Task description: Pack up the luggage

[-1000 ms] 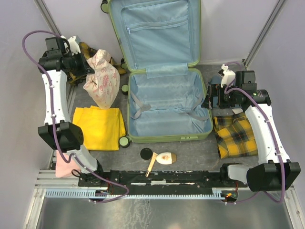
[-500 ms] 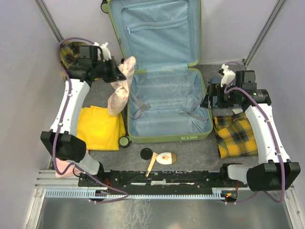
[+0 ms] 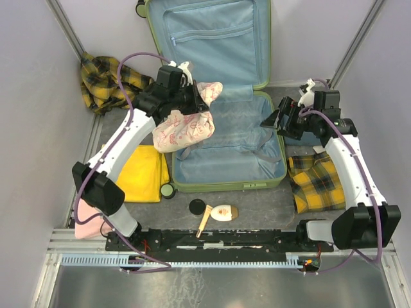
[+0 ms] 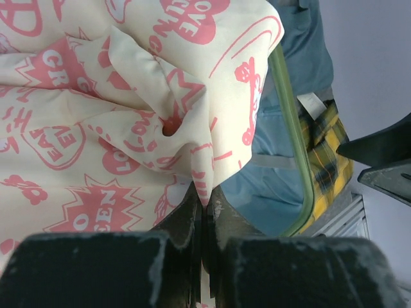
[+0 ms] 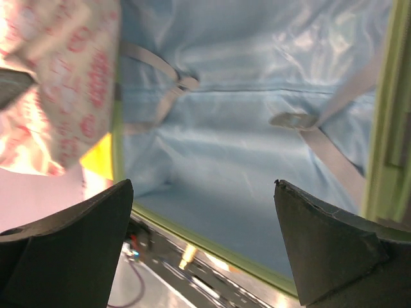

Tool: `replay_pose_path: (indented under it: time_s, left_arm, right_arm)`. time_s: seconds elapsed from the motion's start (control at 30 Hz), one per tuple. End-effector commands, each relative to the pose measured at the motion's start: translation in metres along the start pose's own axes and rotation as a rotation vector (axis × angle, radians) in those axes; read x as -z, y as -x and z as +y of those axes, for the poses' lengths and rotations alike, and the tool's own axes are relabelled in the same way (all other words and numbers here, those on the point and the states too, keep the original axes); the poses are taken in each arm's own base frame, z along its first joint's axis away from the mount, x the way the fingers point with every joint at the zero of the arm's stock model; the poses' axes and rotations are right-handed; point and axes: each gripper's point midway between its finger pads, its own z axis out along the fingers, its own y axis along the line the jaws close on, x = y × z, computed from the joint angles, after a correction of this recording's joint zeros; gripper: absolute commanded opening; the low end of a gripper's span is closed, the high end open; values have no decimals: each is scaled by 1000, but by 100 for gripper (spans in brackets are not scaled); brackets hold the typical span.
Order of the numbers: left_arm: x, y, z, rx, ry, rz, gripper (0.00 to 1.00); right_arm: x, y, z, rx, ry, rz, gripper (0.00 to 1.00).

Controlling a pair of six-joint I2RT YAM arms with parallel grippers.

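The luggage (image 3: 225, 187), a lime-green suitcase, lies open with its light blue lid (image 3: 212, 38) propped up at the back. My left gripper (image 3: 200, 97) is shut on a fold of a cream garment with pink print (image 3: 186, 128), which hangs over the suitcase's left rim. In the left wrist view the garment (image 4: 96, 115) fills the frame above the closed gripper (image 4: 204, 205), with the green rim of the luggage (image 4: 292, 128) beyond. My right gripper (image 3: 275, 119) stands open at the right rim, holding nothing. Its wrist view looks across the empty blue lining of the luggage (image 5: 244, 141) between the wide-open gripper (image 5: 202, 199).
A folded yellow cloth (image 3: 138, 170) lies left of the suitcase. Yellow-and-black plaid garments lie at the right (image 3: 318, 179) and back left (image 3: 103, 80). A black round lid (image 3: 197, 207) and a cream bottle (image 3: 223, 212) sit in front. Grey straps (image 3: 186, 144) lie inside the case.
My left arm swung right, carrying the printed garment from left of the suitcase to over its left rim. My right gripper shifted left toward the right rim, still open.
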Motion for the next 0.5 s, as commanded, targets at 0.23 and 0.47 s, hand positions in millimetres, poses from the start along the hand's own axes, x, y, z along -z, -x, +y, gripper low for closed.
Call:
replay_pose_path:
  time_s: [0.23,0.47]
  left_arm:
    - [-17,24,-15,91,-47,-111,3]
    - [-27,16,-17,106,-53,-89,3]
  right_arm:
    - [-70,33,113,-93,311,-36,99]
    - [-100,23,171,-21,388,31,99]
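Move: From the open right hand, the middle of the printed cloth is about 26 cm left, 2 cm ahead and 6 cm lower. The left fingertips pinching it are roughly 22 cm left, 6 ahead and slightly higher. The suitcase's well is centred 12 cm left, 3 back and 22 below; its lid hinge is 14 left, 17 ahead, 18 below. For the left hand, that well is 10 cm right, 8 back and 26 below. Sweeping left over the suitcase's well, the right hand carries its wide-open fingers about 15 cm towards the printed cloth beside the left gripper, with some 5 cm forward mixed in mostly early on. On the way it rolls its left side up about 15 degrees and swings a little counter-clockwise. The left hand keeps its pinch on the cloth and sinks about 2 cm, easing slightly forward. ##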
